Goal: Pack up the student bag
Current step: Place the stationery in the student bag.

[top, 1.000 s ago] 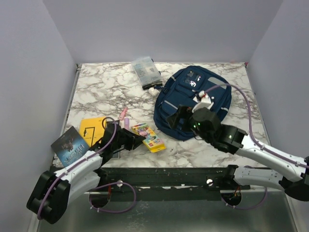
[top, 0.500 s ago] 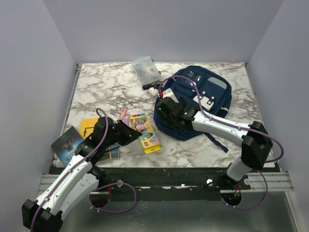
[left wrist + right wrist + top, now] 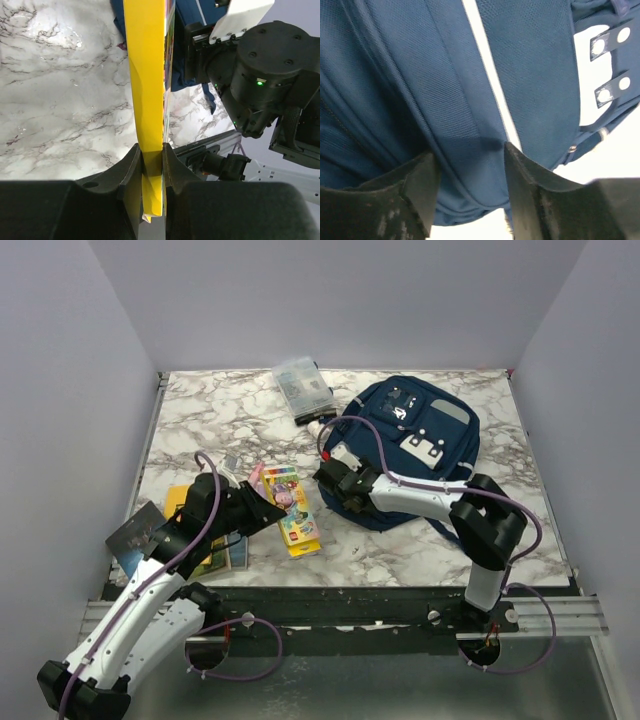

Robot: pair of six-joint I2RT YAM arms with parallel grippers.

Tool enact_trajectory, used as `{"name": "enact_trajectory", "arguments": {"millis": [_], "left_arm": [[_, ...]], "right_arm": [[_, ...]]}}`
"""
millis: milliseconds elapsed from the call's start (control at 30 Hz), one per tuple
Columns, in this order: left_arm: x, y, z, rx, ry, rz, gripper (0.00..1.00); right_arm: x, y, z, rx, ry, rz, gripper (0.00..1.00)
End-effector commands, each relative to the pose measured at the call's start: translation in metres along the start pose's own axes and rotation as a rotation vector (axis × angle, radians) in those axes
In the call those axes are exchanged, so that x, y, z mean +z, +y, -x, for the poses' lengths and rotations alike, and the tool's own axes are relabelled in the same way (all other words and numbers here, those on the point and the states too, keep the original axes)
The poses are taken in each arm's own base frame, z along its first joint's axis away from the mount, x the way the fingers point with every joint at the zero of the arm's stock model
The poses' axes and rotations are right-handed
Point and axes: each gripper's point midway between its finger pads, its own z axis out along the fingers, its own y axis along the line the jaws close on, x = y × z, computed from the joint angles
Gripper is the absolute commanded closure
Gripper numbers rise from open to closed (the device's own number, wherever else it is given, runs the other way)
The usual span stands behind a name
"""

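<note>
The student bag (image 3: 420, 445) lies flat at the back right of the table, a navy backpack with white tabs. My right gripper (image 3: 335, 483) is at the bag's near-left edge. In the right wrist view a fold of the bag's fabric (image 3: 470, 150) fills the gap, and both fingers (image 3: 422, 185) are closing on it. My left gripper (image 3: 262, 508) is shut on a colourful yellow-edged box (image 3: 290, 508), tilted up off the table left of the bag. In the left wrist view the box (image 3: 147, 75) runs edge-on out of my left gripper (image 3: 151, 155).
A clear plastic pouch (image 3: 300, 388) lies at the back centre. A dark-covered book (image 3: 135, 532), a yellow book (image 3: 183, 497) and more books (image 3: 225, 552) lie near the left front edge under my left arm. A pink pen (image 3: 254, 477) lies beside them.
My left gripper raised the colourful box and carried it slightly away from the bag. My right arm swung from over the bag to its near-left edge, and its jaws narrowed onto the fabric.
</note>
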Motion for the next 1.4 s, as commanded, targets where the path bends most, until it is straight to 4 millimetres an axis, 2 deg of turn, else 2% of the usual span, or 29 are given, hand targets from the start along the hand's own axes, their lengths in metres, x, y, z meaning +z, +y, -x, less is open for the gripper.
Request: {"name": "enact_trajectory", "arguments": {"millis": [0, 200, 367, 533, 667, 767, 933, 1167, 1367], "left_arm": [[-0.007, -0.006, 0.009, 0.035, -0.043, -0.014, 0.82], [-0.002, -0.011, 0.008, 0.050, -0.024, -0.042, 0.82], [0.000, -0.018, 0.004, 0.037, 0.005, -0.076, 0.82], [0.013, -0.020, -0.001, 0.003, 0.027, -0.132, 0.82], [0.023, -0.037, -0.007, -0.043, 0.093, -0.228, 0.83], [0.032, -0.044, -0.008, -0.068, 0.127, -0.255, 0.83], [0.046, -0.052, -0.008, -0.103, 0.168, -0.284, 0.83], [0.078, -0.050, -0.019, -0.189, 0.233, -0.255, 0.85], [0.105, -0.048, -0.006, -0.265, 0.174, -0.240, 0.89]], "right_arm": [[0.003, -0.010, 0.007, 0.027, 0.011, -0.100, 0.57], [-0.014, -0.027, 0.014, 0.038, 0.002, -0.097, 0.76], [-0.021, -0.027, 0.010, 0.061, -0.003, -0.053, 0.99], [-0.028, -0.021, 0.016, 0.144, -0.025, 0.014, 0.99], [-0.058, -0.007, 0.047, 0.309, -0.048, 0.221, 0.99], [-0.082, -0.007, 0.070, 0.404, -0.071, 0.324, 1.00], [-0.095, -0.015, 0.089, 0.450, -0.092, 0.352, 0.99], [-0.104, -0.014, 0.094, 0.487, -0.100, 0.402, 0.99], [-0.111, -0.017, 0.084, 0.503, -0.110, 0.423, 0.99]]}}
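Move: The bag's mouth, along its left side, is about 13 cm to the right of my left hand, some 9 cm ahead and 12 cm lower; that hand already holds the stationery box. The pink marker lies on the table about 6 cm left, 12 cm ahead and 18 cm below it. My right hand has the mouth's fabric edge right between its open fingers, about 1 cm ahead and 1 cm below; the white badge pocket sits some 12 cm ahead and 12 cm right of it. I shut my right fingers on the mouth's edge and pull it up, then sweep it left as I lift on, about 9 cm up and 7 cm left in all, rolling some 30 degrees so the hand's left side rises. Once the edge is rising, my left hand keeps its pinch on the box and carries it right and a little forward and down into the mouth, tipping slightly downward. ##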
